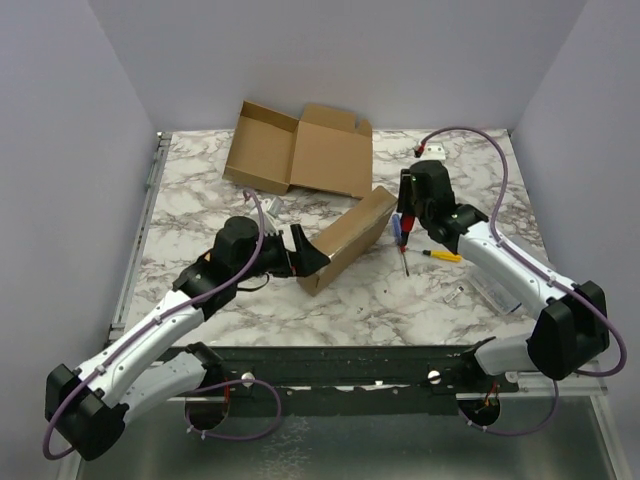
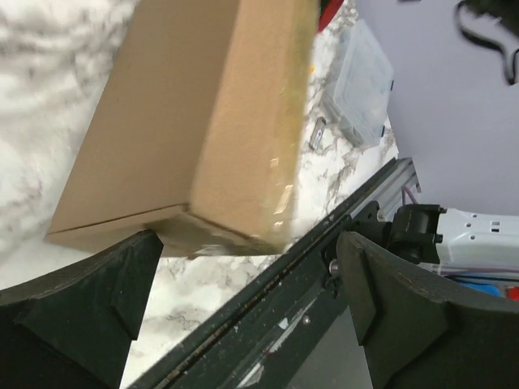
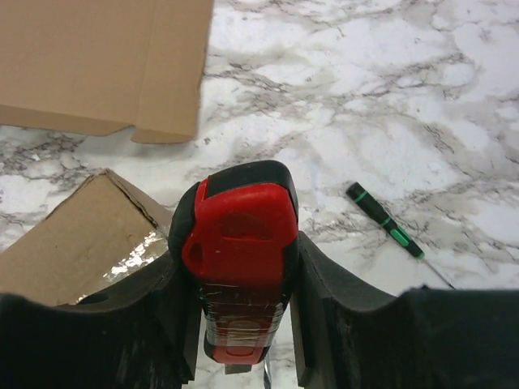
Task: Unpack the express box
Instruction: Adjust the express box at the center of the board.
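Observation:
The express box (image 1: 350,238), a shut brown carton with clear tape on its seam, lies slantwise at mid-table. Its near end fills the left wrist view (image 2: 186,121), and one taped corner shows in the right wrist view (image 3: 73,243). My left gripper (image 1: 305,255) (image 2: 247,267) stands wide open just short of the box's near-left end, with nothing between its fingers. My right gripper (image 1: 409,197) (image 3: 239,275) is shut on a red and black utility knife (image 3: 239,235) (image 1: 402,232), held just off the box's far right end above the marble.
An opened carton (image 1: 300,150) (image 3: 97,65) lies at the back. A yellow-handled screwdriver (image 1: 442,256) and a green-black one (image 3: 381,220) lie right of the knife. A clear plastic case (image 2: 361,85) and a small metal piece (image 1: 455,294) sit near the black front rail (image 2: 308,267).

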Robot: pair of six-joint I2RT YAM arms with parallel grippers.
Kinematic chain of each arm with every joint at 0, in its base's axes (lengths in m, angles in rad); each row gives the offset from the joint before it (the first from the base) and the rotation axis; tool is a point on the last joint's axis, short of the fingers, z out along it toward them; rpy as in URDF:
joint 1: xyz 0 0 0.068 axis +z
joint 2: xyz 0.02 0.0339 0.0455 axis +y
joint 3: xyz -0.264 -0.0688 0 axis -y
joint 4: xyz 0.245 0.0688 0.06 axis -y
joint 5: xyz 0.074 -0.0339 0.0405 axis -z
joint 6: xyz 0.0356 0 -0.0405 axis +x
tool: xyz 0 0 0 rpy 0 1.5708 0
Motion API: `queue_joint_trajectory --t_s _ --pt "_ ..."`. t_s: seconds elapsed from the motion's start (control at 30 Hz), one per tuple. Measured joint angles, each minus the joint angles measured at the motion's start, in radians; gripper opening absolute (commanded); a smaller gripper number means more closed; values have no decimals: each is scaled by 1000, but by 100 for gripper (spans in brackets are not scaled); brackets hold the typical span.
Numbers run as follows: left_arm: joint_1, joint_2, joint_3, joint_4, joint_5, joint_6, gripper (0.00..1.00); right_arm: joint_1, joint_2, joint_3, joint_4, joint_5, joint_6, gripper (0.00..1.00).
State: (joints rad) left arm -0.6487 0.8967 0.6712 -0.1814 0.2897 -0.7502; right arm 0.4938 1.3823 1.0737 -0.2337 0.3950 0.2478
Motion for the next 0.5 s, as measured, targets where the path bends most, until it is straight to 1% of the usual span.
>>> queue_joint_trajectory --t_s 0.13,0.2,0.3,0.37,0.5 --pt "5 29 167 -95 -30 133 99 3 -26 6 -87 39 -3 0" --pt "7 69 243 -106 -40 194 99 4 -51 6 -131 51 -6 0" --pt "7 153 346 -111 -47 251 98 7 -91 5 -146 33 -21 0" --pt "7 187 363 -110 -47 271 99 10 -104 10 -154 19 -23 0" --pt "7 196 362 -150 -47 283 99 11 -96 19 -158 -12 -29 0"
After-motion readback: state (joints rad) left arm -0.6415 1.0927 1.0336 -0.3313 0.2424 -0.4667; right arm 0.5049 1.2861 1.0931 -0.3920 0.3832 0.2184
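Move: The express box stands on edge, slanting from near-left to far-right. Its middle lies about 8 cm right of the left hand, 3 cm ahead and 8 cm lower, its near end close by the open fingers. The opened carton lies 27 cm ahead of this hand and 4 cm left. From the right hand, the express box is some 13 cm left and 10 cm back, 8 cm below; the blue screwdriver is 12 cm back, 1 cm right, on the table. Close at the express box's near end, the left hand's wide-open fingers come up off it, rising about 8 cm and reaching some 5 cm forward while they tip up roughly 15 degrees; the hand then sinks a little. The right hand, still gripping the red knife beside the far end, eases back about 3 cm, shifting slightly right, then rises a little. ##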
